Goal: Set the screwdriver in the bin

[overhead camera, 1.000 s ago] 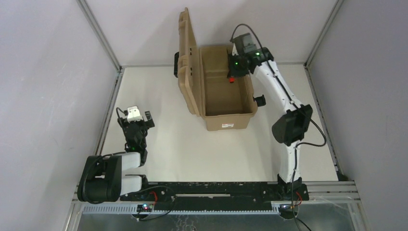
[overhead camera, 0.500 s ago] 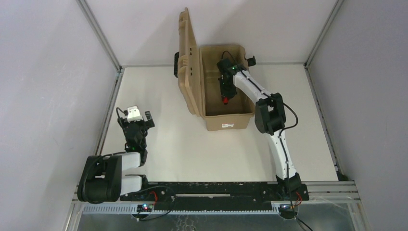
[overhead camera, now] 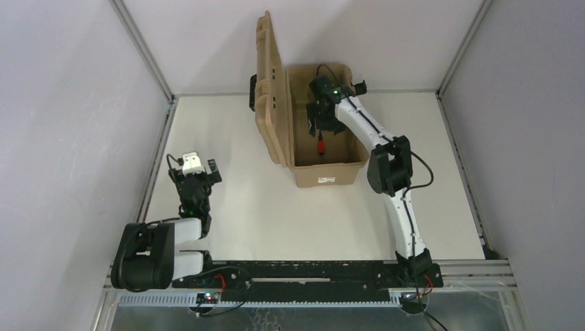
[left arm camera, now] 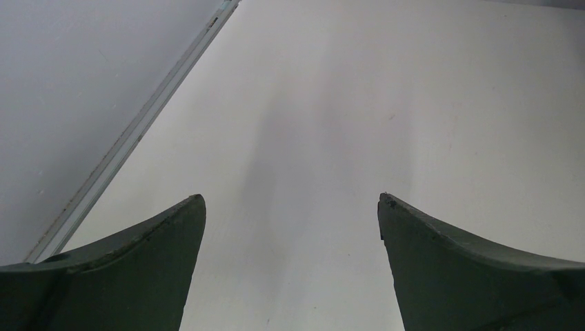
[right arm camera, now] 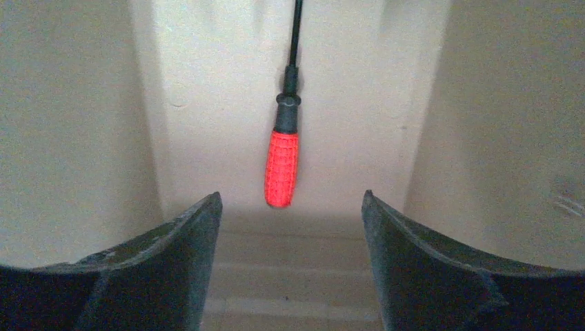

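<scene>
The screwdriver (right arm camera: 282, 165), red-handled with a thin black shaft, lies inside the tan bin (overhead camera: 327, 175), also seen as a red spot, the screwdriver (overhead camera: 321, 146), in the top view. My right gripper (right arm camera: 291, 200) hangs open inside the bin just behind the handle, nothing between its fingers; in the top view the right gripper (overhead camera: 321, 127) is over the bin's middle. The bin's lid (overhead camera: 269, 89) stands raised on the left. My left gripper (left arm camera: 292, 200) is open over bare table, far from the bin, low at the left as the left gripper (overhead camera: 196, 181).
The bin has a white label (overhead camera: 326, 181) on its near end and a black latch (overhead camera: 254, 93) behind the lid. Grey walls and a metal frame rail (overhead camera: 157, 158) border the white table (overhead camera: 276, 214).
My right gripper came down into the bin and opened. The screwdriver left its jaws and now lies on the bin floor. The left arm has not moved.
</scene>
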Action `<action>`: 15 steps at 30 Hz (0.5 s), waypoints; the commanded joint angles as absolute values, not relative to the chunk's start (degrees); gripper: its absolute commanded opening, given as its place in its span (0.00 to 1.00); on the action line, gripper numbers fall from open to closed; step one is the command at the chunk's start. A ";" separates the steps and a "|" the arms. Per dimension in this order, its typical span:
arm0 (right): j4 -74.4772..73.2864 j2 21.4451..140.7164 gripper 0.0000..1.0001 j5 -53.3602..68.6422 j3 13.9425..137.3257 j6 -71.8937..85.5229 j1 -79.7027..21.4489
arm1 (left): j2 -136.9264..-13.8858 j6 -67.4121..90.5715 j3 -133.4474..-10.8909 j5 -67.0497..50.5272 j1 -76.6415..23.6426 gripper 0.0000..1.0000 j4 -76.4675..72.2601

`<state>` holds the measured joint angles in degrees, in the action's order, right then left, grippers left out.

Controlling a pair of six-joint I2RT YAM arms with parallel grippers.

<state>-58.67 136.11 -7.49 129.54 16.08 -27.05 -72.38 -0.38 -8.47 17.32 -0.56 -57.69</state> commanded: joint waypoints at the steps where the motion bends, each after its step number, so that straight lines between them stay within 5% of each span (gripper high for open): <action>1: -58.39 121.87 0.85 -11.45 133.95 11.99 -26.97 | -72.25 -0.35 -10.99 16.94 -0.18 1.00 -60.73; 6: -59.62 116.31 0.99 -11.80 133.70 8.19 -22.80 | -72.23 -0.35 -11.06 16.88 -0.18 1.00 -60.73; 15: -59.34 111.67 1.00 -11.07 128.51 0.47 -5.32 | -72.25 -0.35 -11.01 16.90 -0.18 1.00 -60.73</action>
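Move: Inside the bin, the released screwdriver lies on the floor almost directly under the right hand, some 6 cm down with its middle about 2 cm back. The bin's right rim is roughly 11 cm to the right, 2 cm ahead and 10 cm up. At that height are the near latch, 14 cm right and 6 cm back, and the far latch, 10 cm right and 10 cm ahead. From the left hand the screwdriver is about 12 cm ahead, 36 cm right and 8 cm lower. Rising about 22 cm out of the bin, empty, the right hand leaves the screwdriver behind, climbing almost straight up at first and then swinging fast to the right, nearly 15 cm, over the bin's right rim. Its fingers tilt up and forward by some 25 degrees and open the last bit to full width. ##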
